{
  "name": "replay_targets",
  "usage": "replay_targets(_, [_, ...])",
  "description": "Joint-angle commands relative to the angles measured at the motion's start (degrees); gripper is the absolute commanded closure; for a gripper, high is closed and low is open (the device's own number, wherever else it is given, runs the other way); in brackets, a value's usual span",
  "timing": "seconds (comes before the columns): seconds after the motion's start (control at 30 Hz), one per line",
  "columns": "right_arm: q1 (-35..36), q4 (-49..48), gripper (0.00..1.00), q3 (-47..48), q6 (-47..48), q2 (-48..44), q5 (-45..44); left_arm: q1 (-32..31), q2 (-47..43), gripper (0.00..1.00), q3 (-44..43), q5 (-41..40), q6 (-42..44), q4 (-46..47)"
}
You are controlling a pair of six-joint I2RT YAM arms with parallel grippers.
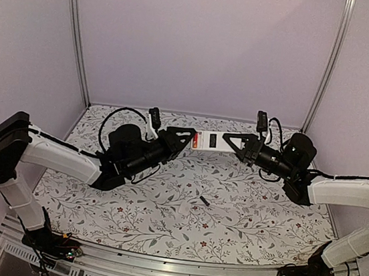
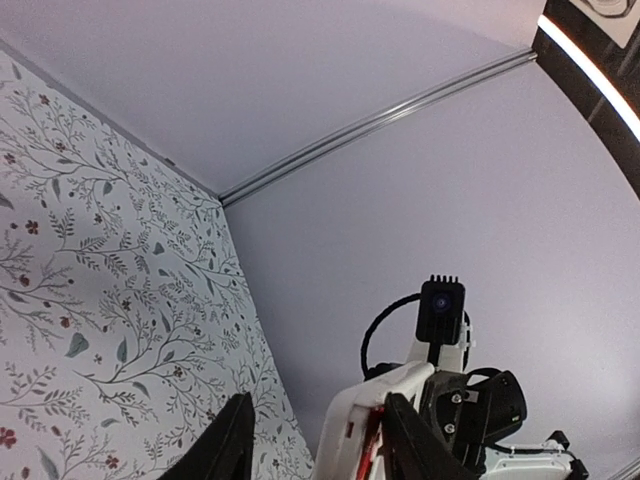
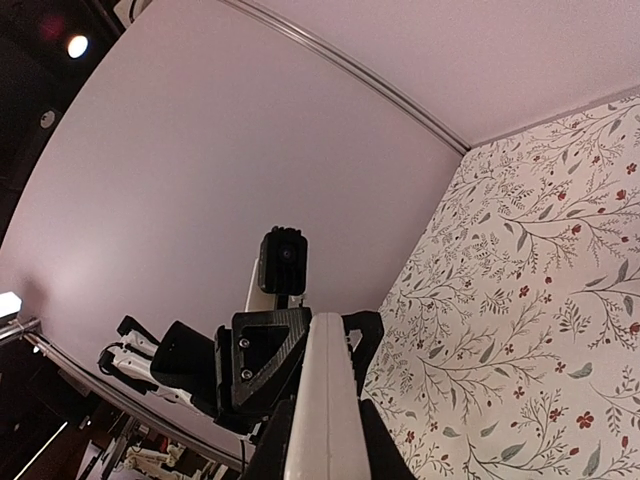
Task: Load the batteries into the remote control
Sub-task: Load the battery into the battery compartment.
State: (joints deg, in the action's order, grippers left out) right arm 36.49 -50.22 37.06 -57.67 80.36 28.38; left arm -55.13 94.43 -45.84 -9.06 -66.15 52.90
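The remote control (image 1: 208, 141), white with a red patch at its left end, hangs level in the air at the back of the table, between both arms. My right gripper (image 1: 230, 141) is shut on its right end; in the right wrist view the white body (image 3: 322, 400) is pinched between the two fingers of that gripper (image 3: 322, 435). My left gripper (image 1: 188, 137) is open around the left end. There the remote (image 2: 345, 430) lies against the right finger (image 2: 412, 440), and the left finger (image 2: 228, 445) stands apart. A small dark thin cylinder (image 1: 204, 200), probably a battery, lies on the table.
A small white flat piece (image 1: 184, 207) lies beside the dark cylinder on the flowered tablecloth (image 1: 128, 212). Pale walls with metal corner rails (image 1: 76, 30) close in the back and sides. Both arm bases sit at the near edge.
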Motion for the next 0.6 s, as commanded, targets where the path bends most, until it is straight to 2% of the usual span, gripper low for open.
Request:
replay_targets(0.0, [-0.72, -6.35, 1.0, 1.15, -0.59, -2.02, 0.1, -0.44, -2.77, 0.53, -0.17, -2.09, 9.24, -12.31])
replay_targets(0.07, [-0.76, -5.2, 1.0, 1.04, -0.1, -1.91, 0.47, -0.12, -3.71, 0.49, -0.74, -1.0, 11.49, -12.99])
replay_targets(0.2, [-0.76, -4.38, 1.0, 0.46, 0.18, -1.03, 1.13, 0.49, -5.9, 0.35, -1.49, 2.09, 16.03, -11.88])
replay_targets(0.3, [-0.8, -1.91, 1.0, 0.24, 1.36, -0.74, 1.58, 1.17, -8.92, 0.3, -2.36, 2.67, 20.2, -15.46])
replay_targets(0.43, [-0.76, 1.98, 1.0, 0.85, 4.2, -0.97, 3.06, 1.35, -11.74, 0.29, -7.0, 4.62, 29.65, -28.61])
replay_targets(0.57, [-0.72, 4.62, 1.0, 1.4, 6.95, -1.4, 5.0, 1.35, -11.72, 0.28, -12.09, 6.13, 35.07, -41.93])
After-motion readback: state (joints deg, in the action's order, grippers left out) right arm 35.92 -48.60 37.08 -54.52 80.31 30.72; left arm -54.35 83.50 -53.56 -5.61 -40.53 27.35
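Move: The red battery lies in the slot at the remote's near end, about 2 cm to the right of the left hand's point and level with it, right beside its upper finger. The remote's middle is some 9 cm to the right, level in height. On the table about 24 cm below lies the black battery, 8 cm to the right and 4 cm back. For the right hand, the red battery is roughly 12 cm to its left, at much the same height. Upward goes the left hand, after first hanging almost level beside the remote's end: about 4 cm, nearly all of it late and quickening. It rolls some 25 degrees about its fingers, left side rising, as the fingers spread wider and the upper one comes free of the red battery. The right hand keeps its pinch on the remote, almost in place. ##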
